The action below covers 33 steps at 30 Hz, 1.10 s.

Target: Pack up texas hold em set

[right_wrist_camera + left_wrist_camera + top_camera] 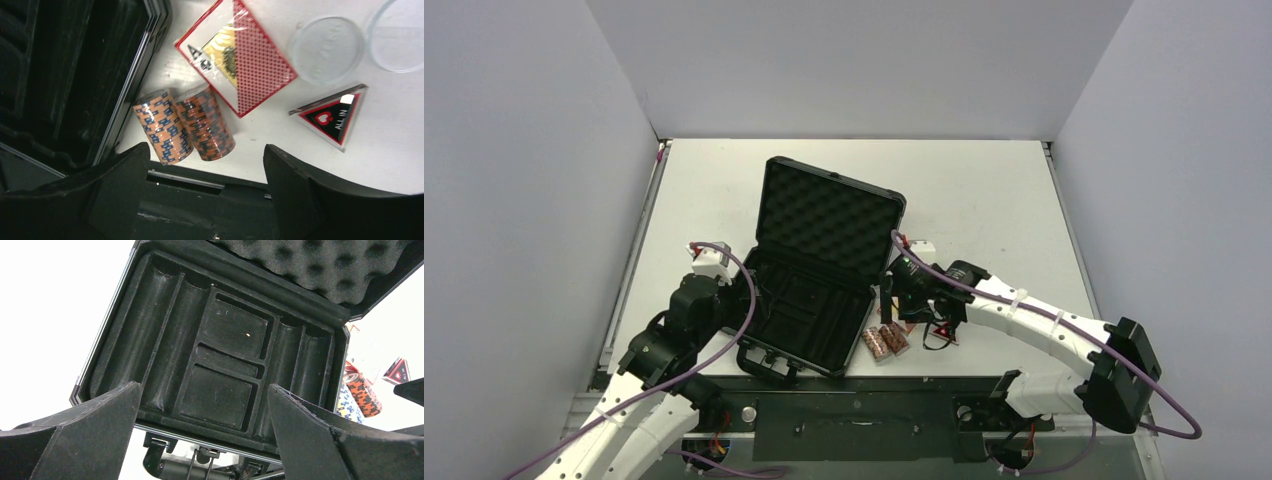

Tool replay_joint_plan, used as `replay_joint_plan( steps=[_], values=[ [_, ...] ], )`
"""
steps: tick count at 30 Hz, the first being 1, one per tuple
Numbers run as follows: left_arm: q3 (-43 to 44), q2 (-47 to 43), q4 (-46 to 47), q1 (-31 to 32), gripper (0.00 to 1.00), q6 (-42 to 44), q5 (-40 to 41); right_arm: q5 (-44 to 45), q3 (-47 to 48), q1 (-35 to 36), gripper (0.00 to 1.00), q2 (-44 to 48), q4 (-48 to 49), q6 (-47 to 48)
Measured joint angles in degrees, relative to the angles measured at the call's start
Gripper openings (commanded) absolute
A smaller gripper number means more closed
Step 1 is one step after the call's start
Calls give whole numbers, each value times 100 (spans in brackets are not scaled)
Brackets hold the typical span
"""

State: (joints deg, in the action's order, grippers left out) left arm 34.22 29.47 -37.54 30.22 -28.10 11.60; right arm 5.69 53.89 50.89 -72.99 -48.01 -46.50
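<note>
The black case (809,310) lies open mid-table, its egg-crate foam lid (829,215) upright; the tray compartments (220,355) are empty. Two reddish-brown chip rolls (162,127) (205,122) lie side by side on the table just right of the case (75,75). The pink card box (237,55) lies beyond them, and the red-black triangle (330,115) to their right. My right gripper (205,175) is open and empty above the rolls, also seen in the top view (900,292). My left gripper (205,405) is open and empty over the case's front-left part (714,270).
Two clear round discs (327,49) (397,32) lie on the table beyond the triangle. The case's handle and latches (769,362) face the near table edge. White walls enclose the table on three sides.
</note>
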Motion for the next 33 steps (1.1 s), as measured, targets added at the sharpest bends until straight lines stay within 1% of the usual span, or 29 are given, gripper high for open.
replay_joint_plan(
  steps=[2, 7, 12, 14, 22, 33],
  values=[
    [0, 20, 0, -11, 96, 0, 0, -151, -76, 61, 73, -44, 87, 87],
    [0, 37, 0, -79, 96, 0, 2, -575, -409, 140, 66, -278, 297, 240],
    [0, 26, 0, -153, 96, 0, 2, -706, -570, 166, 57, -361, 409, 284],
    [0, 24, 0, -160, 96, 2, 0, -706, -570, 166, 55, -378, 468, 299],
    [0, 22, -2, -179, 96, 0, 0, -702, -577, 168, 51, -715, 673, 385],
    [0, 9, -2, -184, 96, 0, 2, -608, -669, 168, 49, -1038, 874, 509]
  ],
)
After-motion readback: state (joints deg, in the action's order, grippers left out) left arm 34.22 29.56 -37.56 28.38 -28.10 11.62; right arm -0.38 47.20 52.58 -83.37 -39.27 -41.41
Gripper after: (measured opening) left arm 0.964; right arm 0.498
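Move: The right hand goes for the right-hand one of two chip rolls, some 8 cm below it, about 2 cm back and 1 cm to its left. The other roll lies about 4 cm left of that one and 1 cm nearer the base. The card box is 4 cm ahead of the hand and 1 cm right; the all-in triangle is level, 11 cm right. From the left hand the right roll lies about 27 cm right, 6 cm back, 14 cm below. The right hand sinks about 7 cm and eases slightly back, fingers narrowing to straddle the right chip roll. ##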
